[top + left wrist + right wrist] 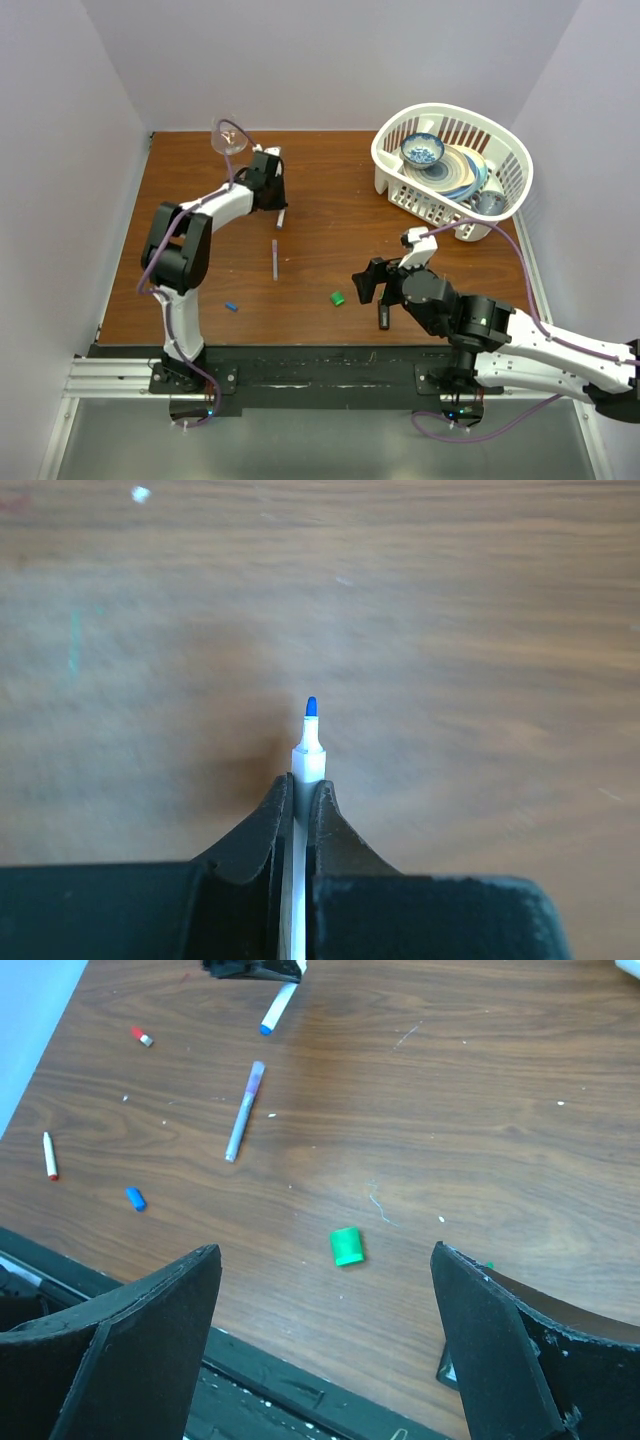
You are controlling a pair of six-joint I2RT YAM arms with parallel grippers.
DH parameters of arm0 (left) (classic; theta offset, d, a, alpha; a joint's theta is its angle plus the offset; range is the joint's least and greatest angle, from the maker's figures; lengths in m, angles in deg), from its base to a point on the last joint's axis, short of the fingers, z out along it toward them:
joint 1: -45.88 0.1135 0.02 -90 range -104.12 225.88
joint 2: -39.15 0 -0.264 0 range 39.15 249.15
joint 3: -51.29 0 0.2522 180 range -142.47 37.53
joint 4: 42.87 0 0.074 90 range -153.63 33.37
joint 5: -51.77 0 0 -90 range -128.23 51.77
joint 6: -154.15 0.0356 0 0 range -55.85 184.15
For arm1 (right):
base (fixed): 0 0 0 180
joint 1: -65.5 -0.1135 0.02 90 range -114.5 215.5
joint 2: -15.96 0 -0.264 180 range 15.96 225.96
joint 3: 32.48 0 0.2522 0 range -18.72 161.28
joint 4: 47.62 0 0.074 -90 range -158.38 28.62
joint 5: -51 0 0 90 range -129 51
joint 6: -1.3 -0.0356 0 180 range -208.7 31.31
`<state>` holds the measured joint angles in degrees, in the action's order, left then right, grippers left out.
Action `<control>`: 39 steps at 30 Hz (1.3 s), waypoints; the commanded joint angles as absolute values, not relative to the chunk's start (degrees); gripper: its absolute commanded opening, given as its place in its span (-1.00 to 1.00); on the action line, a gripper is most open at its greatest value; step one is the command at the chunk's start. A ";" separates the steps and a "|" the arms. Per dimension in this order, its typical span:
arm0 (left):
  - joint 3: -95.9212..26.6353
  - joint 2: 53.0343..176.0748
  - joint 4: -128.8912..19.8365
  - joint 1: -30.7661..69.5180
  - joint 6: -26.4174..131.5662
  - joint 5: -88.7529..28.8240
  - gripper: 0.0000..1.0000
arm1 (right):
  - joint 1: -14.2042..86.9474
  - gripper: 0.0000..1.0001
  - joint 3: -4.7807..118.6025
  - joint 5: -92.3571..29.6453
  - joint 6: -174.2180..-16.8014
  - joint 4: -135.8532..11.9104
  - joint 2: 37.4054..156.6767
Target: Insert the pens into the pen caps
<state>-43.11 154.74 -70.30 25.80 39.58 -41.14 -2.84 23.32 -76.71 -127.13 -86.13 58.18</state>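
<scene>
My left gripper [281, 205] [303, 785] is shut on the thin white pen [309, 750], whose blue tip points out past the fingers, at the far middle of the table. The pen also shows in the right wrist view [280, 1008]. The purple-grey pen [275, 258] [245, 1110] lies loose below it. My right gripper [372, 285] [326, 1250] is open and empty, high above the table. The blue cap [231, 307] [135, 1198] and red cap [142, 1036] lie to the left. The black marker [383, 318] lies below my right gripper.
A white basket [395, 165] holding bowls and plates stands at the back right. A small white stick with a red tip [48, 1155] lies near the left edge. The black front rail [320, 360] runs along the near table edge.
</scene>
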 commanded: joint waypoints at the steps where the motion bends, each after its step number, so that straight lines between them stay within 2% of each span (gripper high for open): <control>1: -36.33 141.31 -61.49 25.31 33.49 -31.47 -1.00 | -2.88 0.79 22.50 -76.18 -127.28 -78.17 58.15; 7: -24.89 127.60 -50.42 24.69 25.76 -21.36 -1.00 | 0.27 0.71 24.60 -66.53 -122.27 -68.59 63.14; 10: -20.14 121.53 -45.74 24.43 20.93 -17.41 -1.00 | 7.03 0.69 26.45 -54.59 -124.28 -64.90 67.71; 11: -19.00 120.02 -44.51 24.34 20.04 -16.53 -1.00 | 9.14 0.68 26.19 -47.16 -126.64 -61.67 68.60; 12: -16.46 118.62 -41.46 24.26 18.99 -14.25 -1.00 | 12.81 0.67 25.75 -44.47 -127.88 -59.12 69.30; 15: -11.28 113.08 -35.92 24.26 14.51 -11.26 -1.00 | 15.74 0.61 24.43 -37.78 -131.05 -49.79 72.46; 21: -3.01 102.54 -29.14 24.08 8.70 -10.10 -1.00 | 15.75 0.50 25.66 -34.87 -134.48 -39.85 79.06; 27: 0.00 99.01 -25.25 23.90 4.65 -8.26 -1.00 | 15.75 0.38 28.82 -32.94 -135.63 -36.86 84.15; 34: 1.93 97.25 -23.24 23.81 2.99 -8.17 -1.00 | 15.75 0.17 29.70 -30.65 -136.95 -34.22 87.50; 39: 2.89 96.46 -23.06 23.81 2.28 -8.08 -1.00 | 15.75 -0.08 29.61 -31.96 -137.21 -32.90 88.38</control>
<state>1.87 98.13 -27.05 23.99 3.77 -9.17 15.78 27.30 -32.36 -136.40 -37.30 88.14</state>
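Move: The white pen, already pinched low over the table by the left hand, lies about 28 cm ahead of the open right hand, 19 cm to its left and 17 cm lower. From the left hand, the right gripper is some 30 cm back, 19 cm right and 18 cm up. The purple pen lies about 17 cm straight back from the left hand, 3 cm lower. The green cap is roughly 4 cm ahead of the right hand, 5 cm left and 20 cm below. The white pen is carried up about 25 cm and back some 20, drifting right, in the left hand's unbroken grip, while that wrist turns some 60 degrees to point nearly level rightward, towards the right gripper. The right hand comes left to meet it, slightly forward and up, rolling its left side up and turning counter-clockwise, its fingers narrowing to half open around the pen's tail without closing on it. ##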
